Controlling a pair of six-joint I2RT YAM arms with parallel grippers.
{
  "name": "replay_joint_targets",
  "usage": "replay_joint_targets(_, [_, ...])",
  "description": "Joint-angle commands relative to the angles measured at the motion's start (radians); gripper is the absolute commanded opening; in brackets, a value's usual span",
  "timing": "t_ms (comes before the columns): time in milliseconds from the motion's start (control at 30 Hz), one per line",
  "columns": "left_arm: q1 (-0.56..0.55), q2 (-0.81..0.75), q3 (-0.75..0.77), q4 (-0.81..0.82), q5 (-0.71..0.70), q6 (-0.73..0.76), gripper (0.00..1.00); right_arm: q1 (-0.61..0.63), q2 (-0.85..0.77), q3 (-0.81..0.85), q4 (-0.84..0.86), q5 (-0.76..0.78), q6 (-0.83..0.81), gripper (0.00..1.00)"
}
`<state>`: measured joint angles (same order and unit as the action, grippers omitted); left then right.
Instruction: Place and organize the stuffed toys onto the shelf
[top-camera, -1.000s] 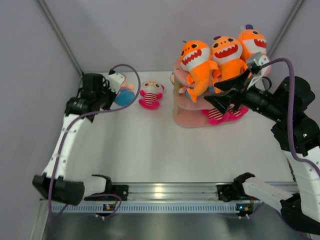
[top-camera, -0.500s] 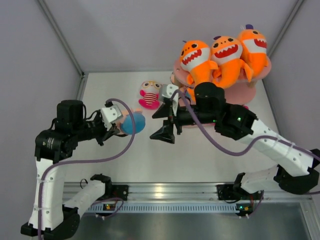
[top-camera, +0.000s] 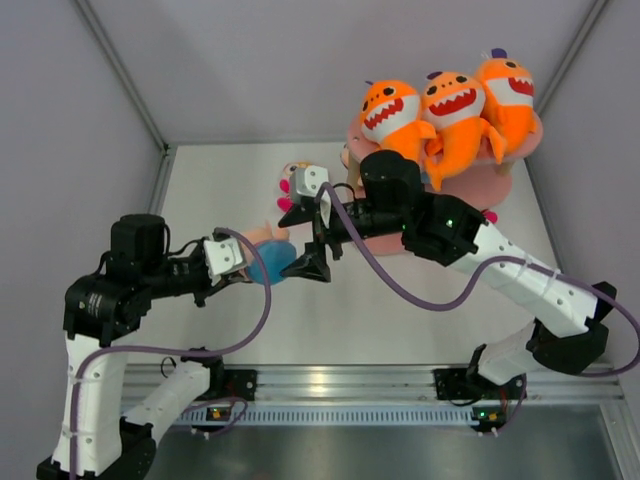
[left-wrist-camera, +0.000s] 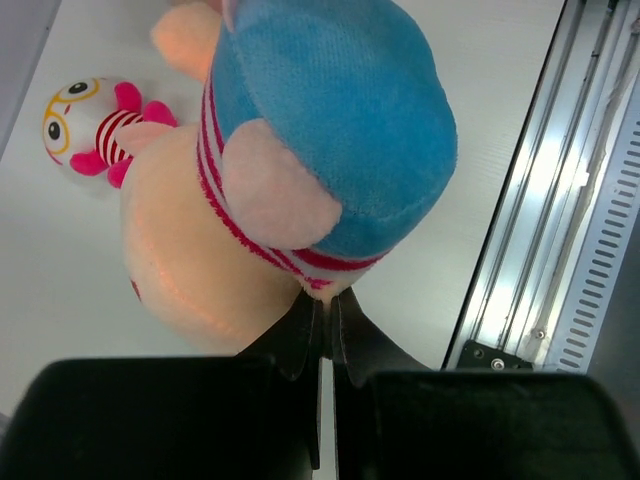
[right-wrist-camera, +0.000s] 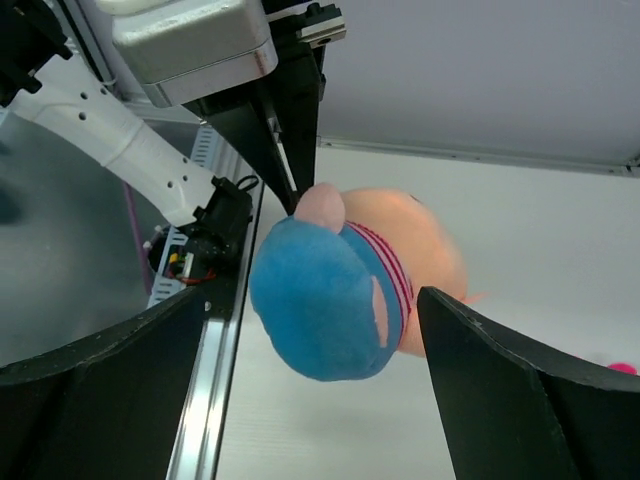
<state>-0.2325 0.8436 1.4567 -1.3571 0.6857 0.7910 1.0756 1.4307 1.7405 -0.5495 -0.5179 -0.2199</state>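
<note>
My left gripper (top-camera: 246, 264) is shut on a beige-headed doll in a blue outfit (top-camera: 272, 256), pinching a fold of its striped edge (left-wrist-camera: 325, 292) and holding it above the table. My right gripper (top-camera: 301, 240) stands open around that doll (right-wrist-camera: 325, 300), one finger on each side, not touching it. A pink-white striped doll (left-wrist-camera: 90, 125) lies on the table behind, partly hidden in the top view (top-camera: 294, 176). Three orange shark plushes (top-camera: 388, 115) (top-camera: 455, 105) (top-camera: 505, 90) sit in a row on the top board of the pink shelf (top-camera: 482, 186).
A metal rail (top-camera: 340, 380) runs along the near table edge, also in the left wrist view (left-wrist-camera: 560, 200). Grey walls close in the left, back and right sides. The right arm (top-camera: 500, 265) stretches across in front of the shelf.
The right arm swung from the shelf leftward to the blue doll, its jaws widening. The left arm carried that doll from the far left toward the table's middle.
</note>
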Motion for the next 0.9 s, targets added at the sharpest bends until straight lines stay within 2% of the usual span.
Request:
replay_joint_targets(0, [-0.013, -0.015, 0.004, -0.152, 0.083, 0.011, 0.0, -0.046, 0.04, 0.085, -0.019, -0.129, -0.038, 0.88])
replay_joint_targets(100, [-0.016, -0.018, 0.007, -0.152, 0.11, 0.011, 0.0, -0.072, 0.106, 0.157, -0.118, -0.166, -0.059, 0.88])
replay_joint_targets(300, [-0.021, -0.006, 0.024, -0.152, 0.098, 0.007, 0.0, -0.071, 0.189, 0.186, -0.078, -0.192, 0.001, 0.86])
replay_joint_targets(433, [-0.022, -0.009, 0.03, -0.152, 0.072, 0.017, 0.0, -0.066, 0.197, 0.189, -0.17, -0.24, -0.021, 0.79])
replay_joint_targets(533, [-0.022, -0.014, 0.011, -0.154, 0.087, 0.027, 0.0, -0.037, 0.172, 0.131, -0.254, -0.24, -0.044, 0.62])
replay_joint_targets(567, [-0.022, -0.017, -0.001, -0.152, 0.104, 0.028, 0.0, -0.026, 0.151, 0.104, -0.253, -0.219, -0.038, 0.45])
replay_joint_targets(633, [-0.021, -0.012, -0.006, -0.152, 0.126, 0.027, 0.0, 0.004, 0.133, 0.029, -0.228, -0.197, -0.012, 0.29])
replay_joint_targets(667, [-0.021, -0.011, -0.004, -0.152, 0.126, 0.028, 0.0, 0.013, 0.11, 0.004, -0.218, -0.17, -0.001, 0.14])
replay_joint_targets(733, [-0.021, -0.006, -0.004, -0.146, 0.111, 0.025, 0.0, 0.047, 0.074, -0.089, -0.155, -0.102, 0.022, 0.02])
replay_joint_targets(767, [-0.021, -0.008, -0.015, -0.142, 0.092, 0.014, 0.0, 0.064, 0.024, -0.126, -0.132, -0.015, 0.019, 0.0])
replay_joint_targets(800, [-0.021, -0.009, -0.019, -0.134, 0.083, 0.01, 0.08, 0.078, 0.001, -0.162, -0.11, 0.022, 0.011, 0.0])
replay_joint_targets(833, [-0.021, -0.011, -0.028, -0.132, 0.078, 0.001, 0.33, 0.095, -0.024, -0.217, -0.099, 0.054, 0.004, 0.0])
replay_joint_targets(867, [-0.021, -0.012, -0.035, -0.128, 0.074, -0.007, 0.51, 0.098, -0.062, -0.235, -0.116, 0.118, -0.005, 0.0])
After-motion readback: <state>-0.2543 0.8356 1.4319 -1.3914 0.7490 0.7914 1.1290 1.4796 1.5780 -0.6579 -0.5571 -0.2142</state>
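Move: The blue-trousered baby toy is already pinched in the left fingers; its middle lies about 5 cm right, 1 cm ahead and 4 cm below that hand. From the open right hand it is about 5 cm left, 1 cm back and 7 cm below. The panda toy on the table is some 28 cm ahead of the right hand, 2 cm to its right and 36 cm lower, while the shelf stands roughly 22 cm ahead, 32 cm right and 20 cm below. The baby toy, held almost still by the left hand, is taken over by the right: the open right gripper noses a couple of centimetres forward and left, then sinks about 11 cm, drawing back some 5 cm from its farthest reach. Its fingers tip down about 15 degrees and close on the trousers at the striped waist; only at the end do the left fingers open partway. ##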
